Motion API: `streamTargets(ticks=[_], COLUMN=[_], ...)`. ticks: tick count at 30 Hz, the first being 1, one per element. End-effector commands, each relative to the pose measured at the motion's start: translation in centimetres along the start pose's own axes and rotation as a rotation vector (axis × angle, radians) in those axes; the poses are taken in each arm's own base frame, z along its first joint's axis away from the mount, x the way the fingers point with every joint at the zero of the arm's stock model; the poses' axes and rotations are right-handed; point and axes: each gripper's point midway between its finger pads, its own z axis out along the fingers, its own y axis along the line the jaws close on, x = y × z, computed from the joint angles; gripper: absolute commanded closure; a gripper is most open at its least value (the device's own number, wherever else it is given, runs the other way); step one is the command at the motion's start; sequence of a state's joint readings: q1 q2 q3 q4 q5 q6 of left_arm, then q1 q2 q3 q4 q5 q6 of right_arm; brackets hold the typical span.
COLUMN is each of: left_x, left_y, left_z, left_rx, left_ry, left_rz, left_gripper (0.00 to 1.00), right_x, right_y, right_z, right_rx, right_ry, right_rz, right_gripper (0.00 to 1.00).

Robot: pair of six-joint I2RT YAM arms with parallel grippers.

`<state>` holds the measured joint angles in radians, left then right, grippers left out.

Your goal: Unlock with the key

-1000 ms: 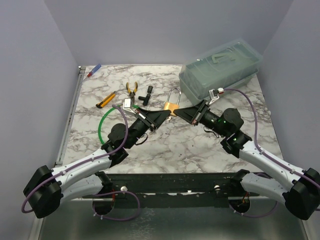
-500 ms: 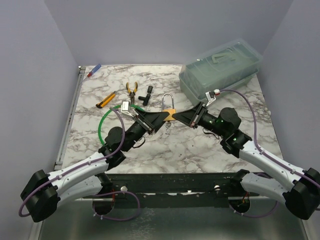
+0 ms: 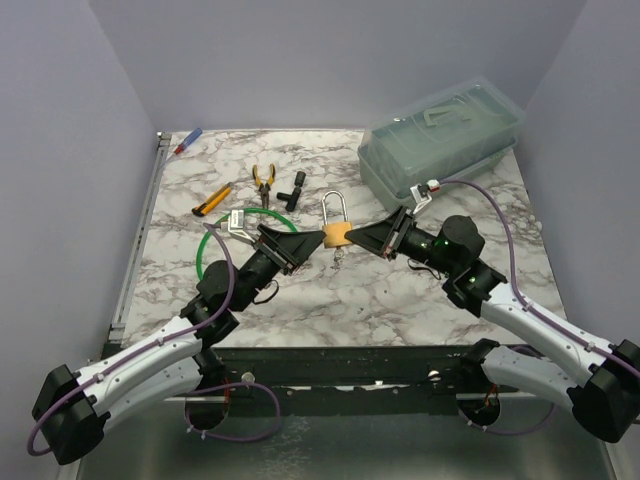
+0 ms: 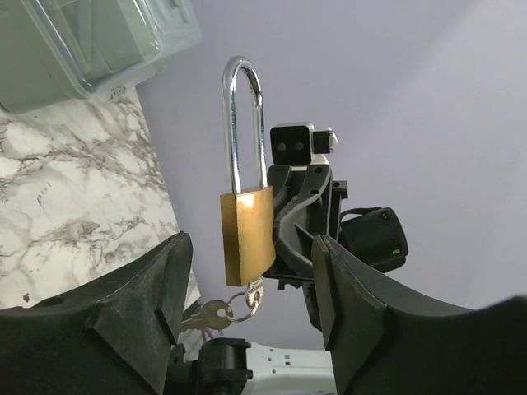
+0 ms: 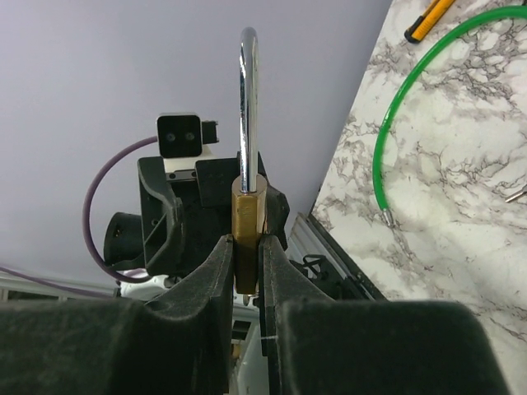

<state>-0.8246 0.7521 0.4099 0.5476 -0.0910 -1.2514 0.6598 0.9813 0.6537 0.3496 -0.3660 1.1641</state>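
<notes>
A brass padlock with a steel shackle is held upright above the marble table. My right gripper is shut on the padlock body, one finger flat on each side. A small silver key sits in the bottom of the padlock, and a ring hanging from it carries a second key. My left gripper is open, its fingers standing either side of the padlock's lower end without touching it. In the top view the left gripper faces the padlock from the left.
A green cord with a metal tip loops on the table at left. Behind lie orange-handled pliers, a black L-shaped tool, a yellow utility knife and a pen. A lidded clear box stands back right.
My left gripper has opened and its arm has drawn back to the left. The right gripper has carried the padlock slightly toward the front, still shut on it.
</notes>
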Motion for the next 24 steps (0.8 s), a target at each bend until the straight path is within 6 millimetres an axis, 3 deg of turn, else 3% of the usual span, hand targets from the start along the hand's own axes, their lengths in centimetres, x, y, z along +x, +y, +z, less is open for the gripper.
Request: streamTargets(ticks=[1, 24], left_x=[-0.3, 0.7], left_y=[0.4, -0.8], left_z=[-0.1, 0.2], left_rx=[-0.005, 0.092], left_ry=[-0.008, 0.079], left_rz=[0.053, 0.026], left_gripper=[0.37, 0.57], right_x=[-0.7, 0.8], right_y=[4.8, 5.6], right_z=[-0.3, 0.2], right_rx=[-0.149, -0.241], right_ry=[0.008, 0.112], right_rz=[-0.025, -0.011], right_gripper=[1.0, 1.0])
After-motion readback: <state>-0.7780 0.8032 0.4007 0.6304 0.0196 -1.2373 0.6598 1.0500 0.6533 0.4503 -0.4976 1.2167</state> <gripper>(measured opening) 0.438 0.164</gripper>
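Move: Just beyond the left fingertips is the padlock, its body about 4 cm to the right of the left hand, 2 cm ahead and level with it. The right hand already grips that body, which lies some 3 cm to its left and 1 cm ahead. The keys dangle from the body's near end, roughly 5 cm right of the left hand, 3 cm back and 3 cm lower. Bringing the held padlock in between the waiting left fingers, the right hand eases about 2 cm back and to its left, turning some 10 degrees counter-clockwise and keeping its pinch on the body. The left hand stays almost in place and narrows its fingers from about two thirds open to under half, not yet shut on the padlock. ##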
